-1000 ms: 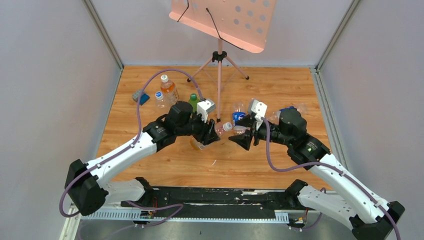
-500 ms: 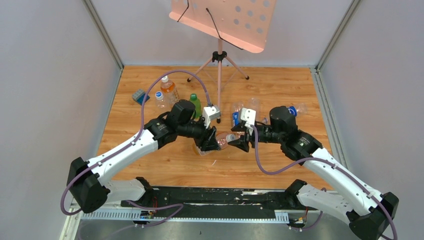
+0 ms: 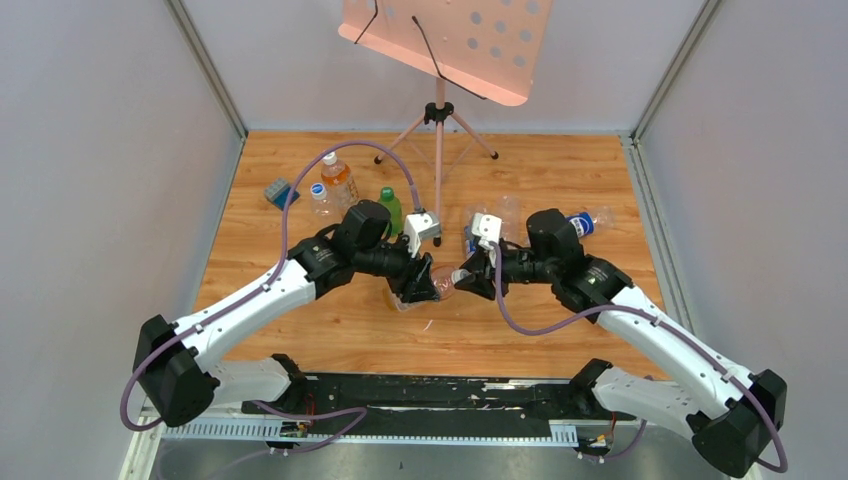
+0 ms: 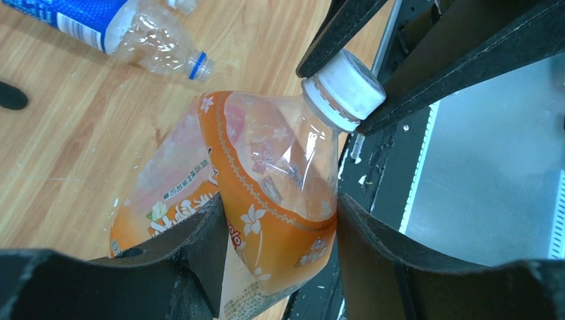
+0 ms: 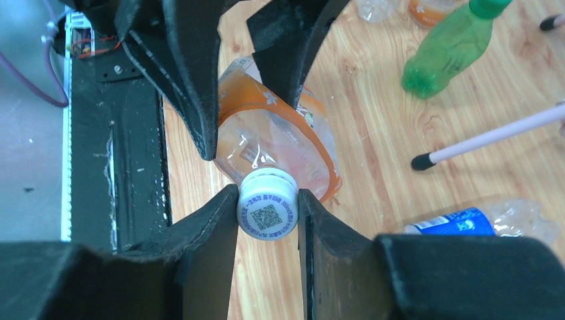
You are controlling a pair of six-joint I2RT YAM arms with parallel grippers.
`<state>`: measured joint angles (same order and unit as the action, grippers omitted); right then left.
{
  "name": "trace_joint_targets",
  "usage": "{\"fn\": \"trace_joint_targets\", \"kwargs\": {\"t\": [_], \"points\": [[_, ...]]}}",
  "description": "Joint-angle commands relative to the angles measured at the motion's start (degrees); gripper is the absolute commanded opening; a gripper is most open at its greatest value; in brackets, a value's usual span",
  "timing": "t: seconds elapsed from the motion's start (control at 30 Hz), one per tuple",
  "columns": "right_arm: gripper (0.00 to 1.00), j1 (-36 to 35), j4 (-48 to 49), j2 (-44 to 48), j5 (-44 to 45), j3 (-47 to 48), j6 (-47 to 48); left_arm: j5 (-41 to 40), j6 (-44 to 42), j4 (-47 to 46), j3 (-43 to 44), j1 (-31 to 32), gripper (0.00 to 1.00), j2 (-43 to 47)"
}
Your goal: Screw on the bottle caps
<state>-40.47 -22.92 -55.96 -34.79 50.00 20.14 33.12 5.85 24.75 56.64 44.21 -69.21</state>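
A clear bottle with an orange label [image 4: 273, 180] is held off the table, tilted, with my left gripper [image 4: 280, 220] shut on its body. A white bottle cap [image 4: 346, 90] sits on its neck. My right gripper [image 5: 268, 200] is shut on that cap [image 5: 268, 212], one finger on each side, and the cap's printed top faces the right wrist camera. In the top view the two grippers meet at the table's middle, the left gripper [image 3: 420, 283] on the bottle [image 3: 405, 295] and the right gripper [image 3: 470, 275] at the cap. No other caps lie loose in view.
A green bottle [image 3: 390, 208], an orange-filled bottle [image 3: 338, 178], a small clear bottle [image 3: 320, 197] and a blue-grey block [image 3: 280, 192] stand at the back left. Blue-labelled bottles [image 3: 478, 232] [image 3: 590, 220] lie behind the grippers. A music stand's tripod [image 3: 438, 150] stands at the back centre.
My right gripper has moved down to the bottle's neck and closed on the white cap. The left arm shifted the bottle slightly toward me.
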Motion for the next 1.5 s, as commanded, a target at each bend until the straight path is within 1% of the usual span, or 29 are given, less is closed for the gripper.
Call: {"fn": "trace_joint_targets", "kwargs": {"t": [0.0, 0.03, 0.07, 0.1, 0.13, 0.17, 0.2, 0.23, 0.27, 0.3, 0.33, 0.37, 0.4, 0.47, 0.5, 0.53, 0.6, 0.63, 0.67, 0.73, 0.77, 0.8, 0.87, 0.97, 1.1, 1.23, 1.47], "points": [[0.02, -0.3, 1.3, -2.7, 5.7, 3.6, -13.6, -4.0, 3.6, -8.3, 0.1, -0.2, 0.0, 3.1], [0.0, -0.3, 1.6, -4.0, 10.3, 4.4, -20.5, -6.3, 5.5, -10.7, -0.9, -0.1, 0.0, 3.5], [0.0, -0.3, 1.2, -5.4, 16.3, 5.6, -28.5, -8.1, 6.7, -12.2, -1.5, 0.1, 0.0, 3.7], [0.0, -0.3, -0.3, -6.7, 21.4, 6.5, -37.7, -11.7, 9.0, -15.0, -3.0, 0.4, 0.0, 4.2], [0.0, -0.3, -1.6, -7.8, 24.9, 7.2, -46.0, -13.9, 10.1, -16.7, -4.6, 1.4, 0.0, 4.5], [0.0, -0.3, -1.8, -8.4, 25.9, 7.1, -53.0, -19.2, 12.2, -19.9, -5.5, 2.0, 0.0, 5.0], [0.0, -0.2, -0.8, -8.8, 25.5, 6.4, -58.9, -22.0, 13.0, -21.7, -7.3, 4.0, 0.0, 5.3], [0.0, -0.3, 0.4, -9.3, 24.8, 5.5, -63.4, -28.4, 14.2, -25.0, -8.1, 5.2, 0.0, 5.6], [0.0, -0.4, 1.3, -10.0, 24.8, 4.8, -67.0, -31.8, 14.2, -26.2, -9.0, 8.4, 0.0, 5.4], [0.0, -0.4, 2.3, -10.2, 25.0, 4.4, -69.1, -37.9, 13.4, -27.3, -9.0, 9.8, 0.0, 5.0], [0.0, -0.4, 3.0, -10.1, 25.0, 4.4, -69.5, -39.9, 12.9, -27.1, -8.3, 12.0, 0.0, 3.9], [0.0, -0.3, 3.4, -9.6, 25.3, 4.8, -68.5, -40.9, 12.4, -25.7, -7.7, 12.4, 0.0, 3.3], [0.03, -0.4, 3.7, -8.8, 25.6, 5.3, -66.7, -41.0, 12.2, -24.4, -6.7, 12.7, 0.0, 2.4], [0.17, -0.3, 3.9, -6.7, 24.7, 6.7, -58.6, -41.0, 11.4, -20.6, -5.5, 12.6, 0.0, 2.0], [0.24, -0.3, 3.8, -5.3, 24.0, 7.2, -52.6, -40.0, 10.7, -17.8, -5.0, 12.3, 0.0, 2.0], [0.33, -0.4, 3.8, -3.7, 22.8, 7.4, -47.3, -39.0, 10.2, -16.3, -4.3, 11.1, 0.0, 2.3], [0.46, -0.3, 3.7, -0.8, 20.0, 7.2, -36.7, -33.1, 8.8, -12.2, -3.1, 8.1, 0.0, 2.4], [0.51, -0.4, 3.3, 0.4, 18.6, 7.2, -31.1, -28.0, 8.1, -8.6, -2.3, 6.1, 0.0, 2.3], [0.54, -0.4, 2.7, 1.4, 16.9, 7.3, -25.4, -25.5, 6.1, -6.7, -0.7, 5.3, 0.0, 1.6], [0.56, -0.3, -0.9, 3.1, 9.8, 7.1, -10.0, -18.4, 2.6, 2.0, 2.5, 3.6, 0.0, 0.0], [0.57, -0.4, -2.9, 3.8, 7.2, 7.0, -3.4, -17.0, 1.5, 4.0, 4.5, 2.9, 0.0, -0.5], [0.57, -0.4, -4.3, 4.4, 6.4, 7.1, 1.4, -14.2, -1.1, 7.6, 5.5, 2.6, 0.0, -1.7], [0.58, -0.4, -8.4, 4.9, 2.7, 7.6, 10.7, -10.4, -4.1, 11.9, 8.1, 1.8, 0.0, -3.4], [0.57, -0.4, -12.0, 4.6, -0.8, 8.4, 20.6, -7.1, -8.3, 16.6, 12.0, 1.4, 0.0, -5.6], [0.57, -1.0, -15.0, 3.1, -4.9, 9.7, 26.1, -5.0, -12.8, 21.8, 15.5, 1.5, 0.0, -7.5], [0.56, -3.2, -16.3, 1.8, -2.8, 9.9, 28.4, -2.7, -14.6, 23.2, 17.1, 1.4, 0.0, -7.7], [0.54, -6.0, -15.0, -0.1, 0.4, 9.8, 28.5, 0.3, -14.7, 22.6, 17.8, 1.4, 0.0, -7.6]]}}
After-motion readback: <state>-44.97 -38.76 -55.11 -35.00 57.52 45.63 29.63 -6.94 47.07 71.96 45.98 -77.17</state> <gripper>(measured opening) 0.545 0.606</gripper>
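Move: The white cap is already pinched between the right fingers, right at the hand point; from the left hand, which still holds the orange-label bottle, the cap is about 7 cm to the right, 1 ahead and 3 above. From the right hand, the lying Pepsi bottle is some 15 cm ahead, 6 right and 16 below; the stand's black foot is about 17 ahead, 5 left and 19 below. Both swing about 5 cm forward, right twists cap 60 degrees clockwise facing it, opens, unrolls; both draw back. ##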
